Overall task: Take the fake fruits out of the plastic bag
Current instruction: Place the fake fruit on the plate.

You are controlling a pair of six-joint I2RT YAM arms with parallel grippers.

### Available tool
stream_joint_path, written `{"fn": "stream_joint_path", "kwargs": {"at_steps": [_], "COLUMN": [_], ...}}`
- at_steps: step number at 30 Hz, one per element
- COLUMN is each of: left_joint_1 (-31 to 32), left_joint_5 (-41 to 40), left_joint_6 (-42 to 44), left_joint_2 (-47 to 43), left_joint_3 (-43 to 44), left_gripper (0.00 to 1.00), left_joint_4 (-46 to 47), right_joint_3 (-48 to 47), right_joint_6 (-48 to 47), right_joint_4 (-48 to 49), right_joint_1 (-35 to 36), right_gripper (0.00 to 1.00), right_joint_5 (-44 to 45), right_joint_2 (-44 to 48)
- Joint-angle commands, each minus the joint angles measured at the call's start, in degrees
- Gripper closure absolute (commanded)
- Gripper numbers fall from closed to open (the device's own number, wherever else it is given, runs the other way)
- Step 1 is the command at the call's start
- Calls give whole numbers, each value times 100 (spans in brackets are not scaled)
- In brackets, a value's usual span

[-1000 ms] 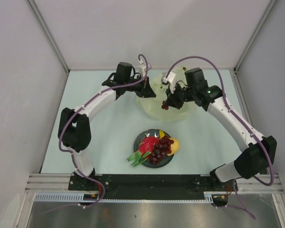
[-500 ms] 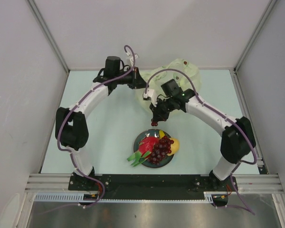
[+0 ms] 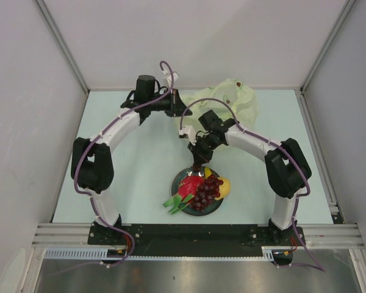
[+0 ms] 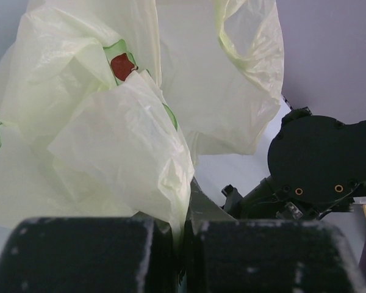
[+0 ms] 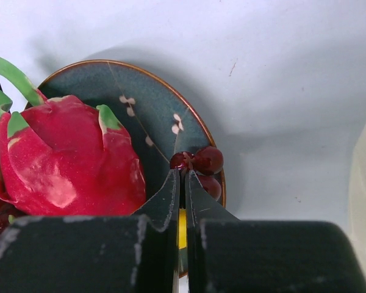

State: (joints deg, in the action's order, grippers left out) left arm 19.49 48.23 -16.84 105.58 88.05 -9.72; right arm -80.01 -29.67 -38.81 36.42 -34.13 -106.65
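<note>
The pale yellow-green plastic bag (image 3: 232, 101) lies crumpled at the back of the table. My left gripper (image 3: 175, 108) is shut on its left edge, and the film (image 4: 110, 134) is pinched between the fingers (image 4: 183, 227). My right gripper (image 3: 198, 162) hangs over the far rim of the dark plate (image 3: 178, 178), shut on a small cluster of dark red grapes (image 5: 199, 161) that juts past its tips (image 5: 183, 175). On the plate lie the red dragon fruit (image 3: 188, 187) (image 5: 67, 159), a larger grape bunch (image 3: 207, 192), the lemon (image 3: 224, 187) and a bit of yellow banana (image 3: 207, 173).
White walls with metal posts close in the table on three sides. The right arm's dark wrist (image 4: 317, 165) sits close beside the left gripper and the bag. The arm bases stand on the rail at the near edge (image 3: 195, 235).
My right arm has swung from the bag toward the near side, carrying the small grape cluster to the plate's far rim. The left gripper shifted back and left, keeping its hold on the bag.
</note>
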Motion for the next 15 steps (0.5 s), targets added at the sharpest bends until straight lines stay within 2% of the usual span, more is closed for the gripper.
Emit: {"fn": "stream_joint_path", "kwargs": {"at_steps": [1, 4, 5, 6, 9, 11, 15], "left_joint_1": [3, 3, 3, 11, 3, 3, 11], "left_joint_5": [108, 117, 65, 73, 55, 64, 230], "left_joint_6": [-74, -83, -83, -100, -91, -91, -258], "left_joint_2": [-284, -283, -284, -292, -336, -345, -336], "left_joint_3": [-69, -69, -77, -86, -130, -139, -192], "left_gripper": [100, 100, 100, 100, 99, 98, 98], "left_joint_4": [207, 216, 224, 233, 286, 277, 400], "right_joint_3": [-59, -59, -59, -59, -59, -102, -1127], "right_joint_6": [-118, -109, -109, -100, 5, 128, -3], "right_joint_4": [-92, -171, -180, -206, -180, -127, -1177], "right_joint_1": [49, 58, 66, 67, 49, -30, -232], "right_gripper": [100, 93, 85, 71, 56, 52, 44], "right_joint_5": [-217, -191, -156, -129, -33, -6, -207], "right_joint_2": [-31, -66, -84, -93, -14, 48, -110]}}
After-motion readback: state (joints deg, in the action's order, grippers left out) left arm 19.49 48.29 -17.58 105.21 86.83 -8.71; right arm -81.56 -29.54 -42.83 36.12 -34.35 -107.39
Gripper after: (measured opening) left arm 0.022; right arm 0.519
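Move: The cherries are already in the right fingers, above the plate's far part. The plate's middle lies some 8 cm back from the right hand, level sideways and about 5 cm below. The dragon fruit sits about 9 cm back and 3 cm left, the grapes 10 cm back and 2 cm right, the banana's tip 3 cm back and 3 cm right. From the left hand, the plate is roughly 22 cm back, 5 cm right and 20 cm below. Hold the right gripper almost where it is, just above the far side of the plate, letting it ease back no more than about 1 cm. Spread its shut fingers to about half open to let go of the cherries between the dragon fruit and the banana's tip. ##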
